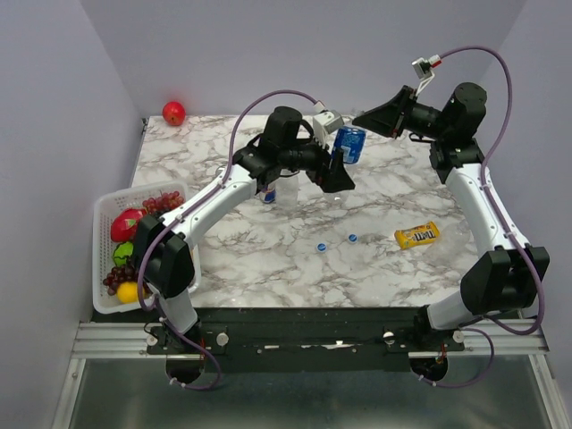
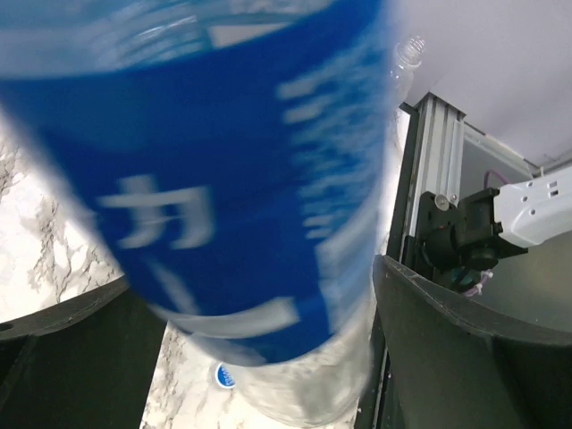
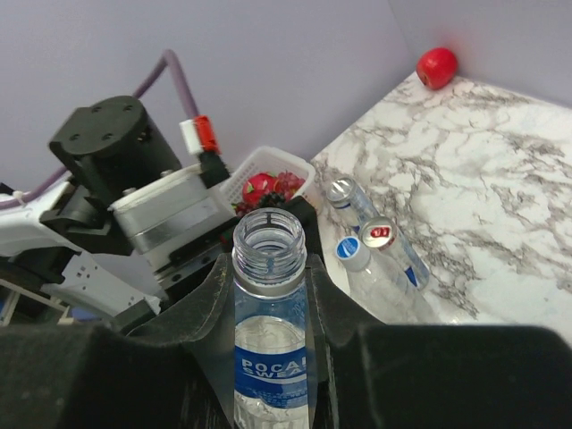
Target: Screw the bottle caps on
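A clear bottle with a blue label [image 1: 349, 143] hangs tilted above the middle of the table. My right gripper [image 3: 270, 268] is shut on it just below its open, capless neck [image 3: 268, 241]. In the top view the right gripper [image 1: 365, 123] reaches in from the right. My left gripper [image 1: 338, 168] stands open around the bottle's lower body. In the left wrist view the label [image 2: 223, 161] is blurred and fills the frame between the dark fingers [image 2: 465, 357]. Two blue caps [image 1: 321, 247] [image 1: 352, 239] lie on the marble. One cap [image 2: 225, 375] shows under the bottle.
A capped clear bottle [image 3: 357, 259] and a drink can [image 3: 380, 232] sit under the left arm. A yellow candy pack [image 1: 417, 235] lies at the right. A white fruit basket [image 1: 107, 210] stands on the left edge. A red apple [image 1: 173, 113] rests in the far left corner.
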`<state>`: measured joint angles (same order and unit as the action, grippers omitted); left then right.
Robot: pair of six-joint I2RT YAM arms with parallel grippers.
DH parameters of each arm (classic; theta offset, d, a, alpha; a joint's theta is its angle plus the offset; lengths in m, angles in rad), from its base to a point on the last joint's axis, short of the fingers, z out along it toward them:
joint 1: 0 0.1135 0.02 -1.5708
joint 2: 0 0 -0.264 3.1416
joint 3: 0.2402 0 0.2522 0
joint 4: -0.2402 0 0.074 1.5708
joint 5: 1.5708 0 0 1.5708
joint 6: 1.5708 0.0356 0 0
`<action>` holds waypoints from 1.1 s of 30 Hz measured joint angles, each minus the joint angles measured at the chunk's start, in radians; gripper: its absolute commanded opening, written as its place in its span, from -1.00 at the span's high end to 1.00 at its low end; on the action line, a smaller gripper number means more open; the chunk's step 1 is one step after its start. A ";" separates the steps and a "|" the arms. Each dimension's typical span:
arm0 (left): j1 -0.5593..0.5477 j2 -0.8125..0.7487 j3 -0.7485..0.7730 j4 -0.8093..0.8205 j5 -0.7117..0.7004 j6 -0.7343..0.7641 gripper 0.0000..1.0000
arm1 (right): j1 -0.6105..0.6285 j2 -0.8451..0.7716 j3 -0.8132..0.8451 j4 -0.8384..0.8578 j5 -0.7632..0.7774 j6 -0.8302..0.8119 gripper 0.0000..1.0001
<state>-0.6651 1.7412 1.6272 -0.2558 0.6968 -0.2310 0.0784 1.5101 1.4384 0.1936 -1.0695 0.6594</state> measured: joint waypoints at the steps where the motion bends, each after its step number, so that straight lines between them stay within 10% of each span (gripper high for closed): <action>1: 0.006 0.000 -0.005 0.003 0.002 -0.008 -0.97 | 0.000 -0.004 -0.007 0.022 0.002 0.013 0.99; 21: 0.025 0.034 -0.027 0.183 0.217 -0.082 -0.21 | 0.001 -0.005 -0.050 0.120 0.010 0.107 0.99; 25: 0.030 0.034 -0.027 0.187 0.212 -0.084 -0.04 | 0.005 -0.005 -0.050 0.128 0.006 0.105 0.01; 33: 0.072 -0.051 -0.112 0.095 0.152 0.054 0.48 | -0.015 -0.066 -0.033 0.026 -0.080 -0.111 -0.99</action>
<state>-0.5934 1.6905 1.5150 -0.1612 0.8490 -0.1768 0.0635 1.4441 1.4052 0.2192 -1.1492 0.5488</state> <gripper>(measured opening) 0.592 0.868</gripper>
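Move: The upright, capless Pocari bottle hangs by its neck in the right fingers, its middle about 7 cm below, 4 cm back and 2 cm left of that hand. From the open left hand around its lower body, that middle is some 4 cm up, 3 cm ahead and 1 cm right. The capped bottle stands 13 cm left and 2 cm ahead, 9 cm lower; two loose caps lie 18 cm down, one 12 cm back and 3 cm left, the other 9 cm back and 6 cm right. The left fingers close round the bottle's lower body and grip it while that hand shifts barely 2 cm up and back, then settles. Only then do the right fingers open wide and let go of the neck, the right hand drawing back about 2.5 cm and a little up as the left hand carries the bottle some 3 cm left, away from it. ##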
